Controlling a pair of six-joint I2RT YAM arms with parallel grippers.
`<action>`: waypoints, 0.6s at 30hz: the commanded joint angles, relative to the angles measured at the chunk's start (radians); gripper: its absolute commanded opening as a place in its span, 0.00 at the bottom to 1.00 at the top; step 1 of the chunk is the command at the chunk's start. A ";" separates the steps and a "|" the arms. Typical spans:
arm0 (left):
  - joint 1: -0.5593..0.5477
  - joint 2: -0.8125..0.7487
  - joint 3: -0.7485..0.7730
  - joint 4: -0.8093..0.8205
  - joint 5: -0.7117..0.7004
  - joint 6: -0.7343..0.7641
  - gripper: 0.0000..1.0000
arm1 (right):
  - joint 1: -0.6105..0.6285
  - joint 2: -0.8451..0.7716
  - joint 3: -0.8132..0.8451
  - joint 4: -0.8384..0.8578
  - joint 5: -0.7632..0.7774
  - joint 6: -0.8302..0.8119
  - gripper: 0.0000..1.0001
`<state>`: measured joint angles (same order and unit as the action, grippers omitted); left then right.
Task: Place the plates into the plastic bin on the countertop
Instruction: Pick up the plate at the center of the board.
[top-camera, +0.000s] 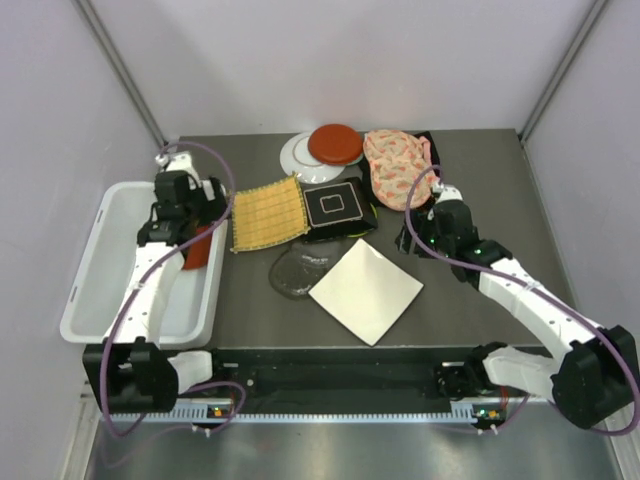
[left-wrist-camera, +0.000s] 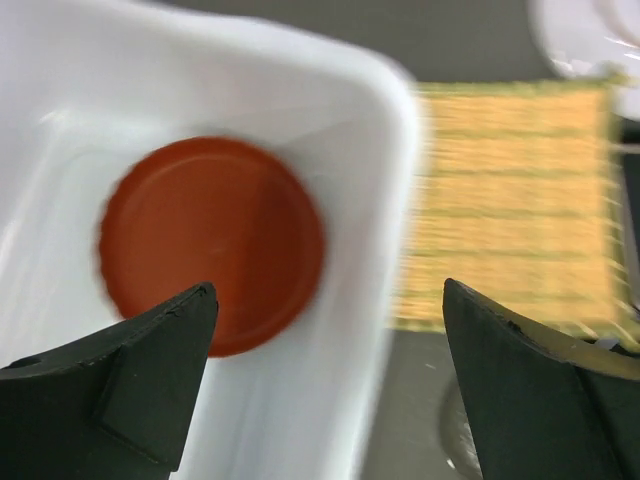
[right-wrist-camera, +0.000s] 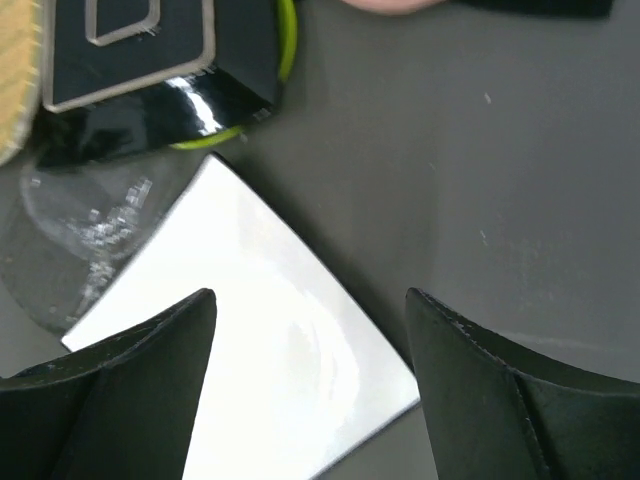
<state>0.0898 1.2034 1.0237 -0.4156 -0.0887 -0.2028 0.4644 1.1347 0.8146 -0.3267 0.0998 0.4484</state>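
Note:
The white plastic bin stands at the left of the dark countertop. A red round plate lies inside it by the right wall, free of the fingers. My left gripper hangs open over that wall, and the top view shows the left gripper above the red plate. My right gripper is open above the right corner of a white square plate, touching nothing. The top view has the right gripper just right of the plates.
On the counter lie a yellow woven placemat, a black square plate on a lime one, a clear glass plate, and the white square plate. Behind them are a red plate on a white one, and pink floral fabric.

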 joint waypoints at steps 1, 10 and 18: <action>-0.144 -0.038 -0.014 0.044 0.084 0.040 0.99 | -0.122 -0.105 -0.104 -0.026 -0.095 0.076 0.76; -0.167 -0.048 -0.025 0.092 0.391 -0.033 0.99 | -0.311 -0.187 -0.314 0.047 -0.337 0.147 0.76; -0.167 -0.085 -0.036 0.106 0.431 -0.043 0.99 | -0.348 -0.144 -0.439 0.175 -0.449 0.207 0.75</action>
<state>-0.0765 1.1648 0.9977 -0.3721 0.2890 -0.2337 0.1238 0.9749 0.3840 -0.2493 -0.2733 0.6193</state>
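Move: The white square plate's middle lies about 7 cm back and 10 cm to the left of the right hand, some 15 cm below; its right corner is about 6 cm back and 6 cm to the right. The clear plate is level fore and aft but 27 cm left, the black tray 16 cm ahead and 18 cm left. From the left hand, the white plate is roughly 39 cm right, 13 cm back and 20 cm lower; the bamboo mat is 8 cm ahead and 12 cm right. No touch can be seen yet: the right hand sinks about 10 cm while drawing back 7 cm and rightward 5 cm towards the white plate's right corner, its open fingers tipping further down and its left side rolling up. The left hand, wide open, sweeps some 12 cm right from the bin towards the mat, turning clockwise almost 30 degrees and easing off. ##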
